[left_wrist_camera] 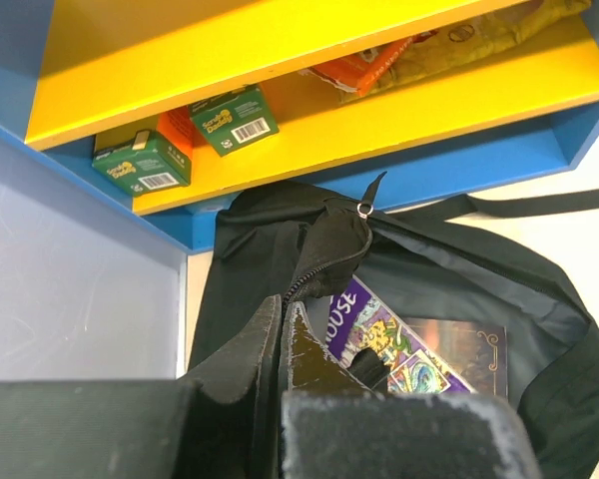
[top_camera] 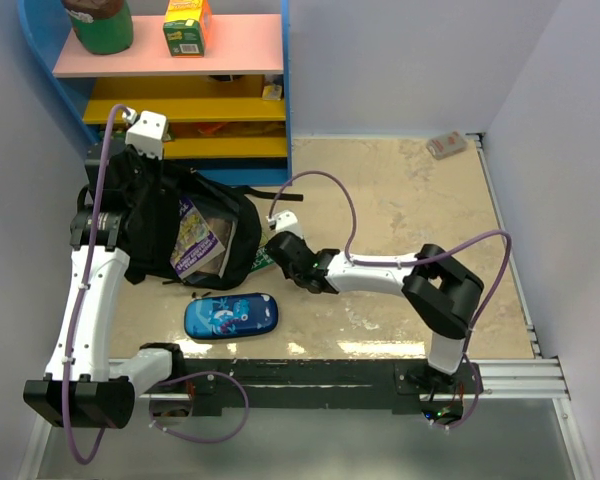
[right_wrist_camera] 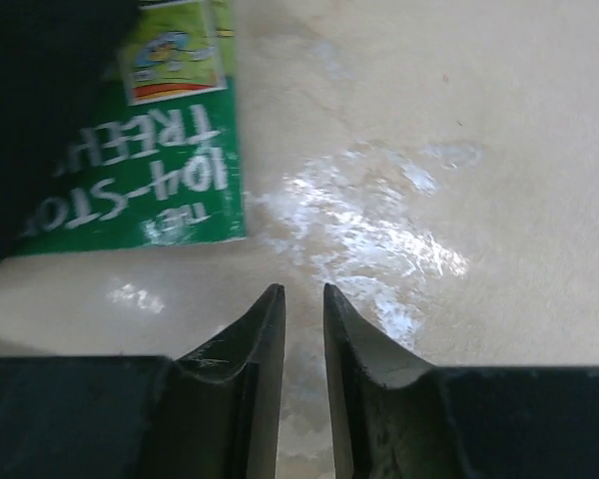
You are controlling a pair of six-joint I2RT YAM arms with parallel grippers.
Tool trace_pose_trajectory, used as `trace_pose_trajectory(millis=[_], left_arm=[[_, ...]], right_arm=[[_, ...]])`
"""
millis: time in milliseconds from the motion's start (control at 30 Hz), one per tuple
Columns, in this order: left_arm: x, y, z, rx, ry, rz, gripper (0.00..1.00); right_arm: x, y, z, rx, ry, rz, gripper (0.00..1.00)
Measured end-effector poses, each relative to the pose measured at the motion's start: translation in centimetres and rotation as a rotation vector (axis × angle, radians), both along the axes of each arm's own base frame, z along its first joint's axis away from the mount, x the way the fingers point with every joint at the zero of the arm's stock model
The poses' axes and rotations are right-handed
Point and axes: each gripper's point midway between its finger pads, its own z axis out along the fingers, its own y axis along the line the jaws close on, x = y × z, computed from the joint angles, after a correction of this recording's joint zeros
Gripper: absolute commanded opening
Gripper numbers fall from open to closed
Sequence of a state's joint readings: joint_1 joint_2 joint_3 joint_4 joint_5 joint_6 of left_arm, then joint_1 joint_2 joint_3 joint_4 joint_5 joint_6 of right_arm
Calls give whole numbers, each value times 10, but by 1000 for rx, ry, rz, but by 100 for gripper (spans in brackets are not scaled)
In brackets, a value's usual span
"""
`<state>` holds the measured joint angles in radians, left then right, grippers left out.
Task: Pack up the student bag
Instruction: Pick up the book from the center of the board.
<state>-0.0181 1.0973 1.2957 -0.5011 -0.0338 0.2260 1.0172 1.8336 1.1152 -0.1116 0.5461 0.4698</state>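
Note:
The student bag [top_camera: 165, 215] is a black backpack lying at the table's left with its zip opening spread. A purple-covered book [top_camera: 202, 243] shows inside it, with a dark book [left_wrist_camera: 459, 349] beside it. My left gripper [left_wrist_camera: 283, 304] is shut on the bag's zip edge [left_wrist_camera: 329, 249] and holds it up. A green book [right_wrist_camera: 150, 150] lies flat on the table, partly under the bag's right side. My right gripper [right_wrist_camera: 303, 291] hovers low over bare table just short of the green book. Its jaws stand a narrow gap apart with nothing between them.
A blue pencil case [top_camera: 230, 316] lies in front of the bag. Behind the bag stands a blue-and-yellow shelf unit [top_camera: 225, 110] with green boxes [left_wrist_camera: 145, 165] on it. A small packet [top_camera: 446, 145] lies at the back right corner. White walls close in both sides.

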Motion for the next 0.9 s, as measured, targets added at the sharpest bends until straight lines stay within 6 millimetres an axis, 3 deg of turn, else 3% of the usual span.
trace_pose_trajectory(millis=[33, 67, 200, 267, 567, 767, 900], left_arm=[[0, 1, 0, -2, 0, 5, 0], [0, 2, 0, -4, -2, 15, 0], [-1, 16, 3, 6, -15, 97, 0], [-1, 23, 5, 16, -20, 138, 0], [-7, 55, 10, 74, -29, 277, 0], [-12, 87, 23, 118, -41, 372, 0], [-12, 95, 30, 125, -50, 393, 0]], right_arm=[[-3, 7, 6, -14, -12, 53, 35], [-6, 13, 11, -32, -28, 104, 49], [-19, 31, 22, -90, -74, 282, 66], [-23, 38, 22, -114, -80, 342, 68], [-5, 91, 14, -156, -125, 446, 70], [-20, 128, 13, -132, -142, 559, 70], [-31, 144, 14, -83, -141, 620, 69]])
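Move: The green book, partly under the bag's edge, lies about 9 cm left and 5 cm ahead of the right hand, some 4 cm below it. The blue pencil case lies about 13 cm left and 13 cm back; the purple book in the bag is some 21 cm left and 4 cm ahead. From the high left hand, already holding the bag's zip edge, the green book lies about 19 cm right, 3 cm back and 32 cm below. Opening wide, the right hand sweeps 15 cm left before the green book; the left drags the bag 10 cm left. ##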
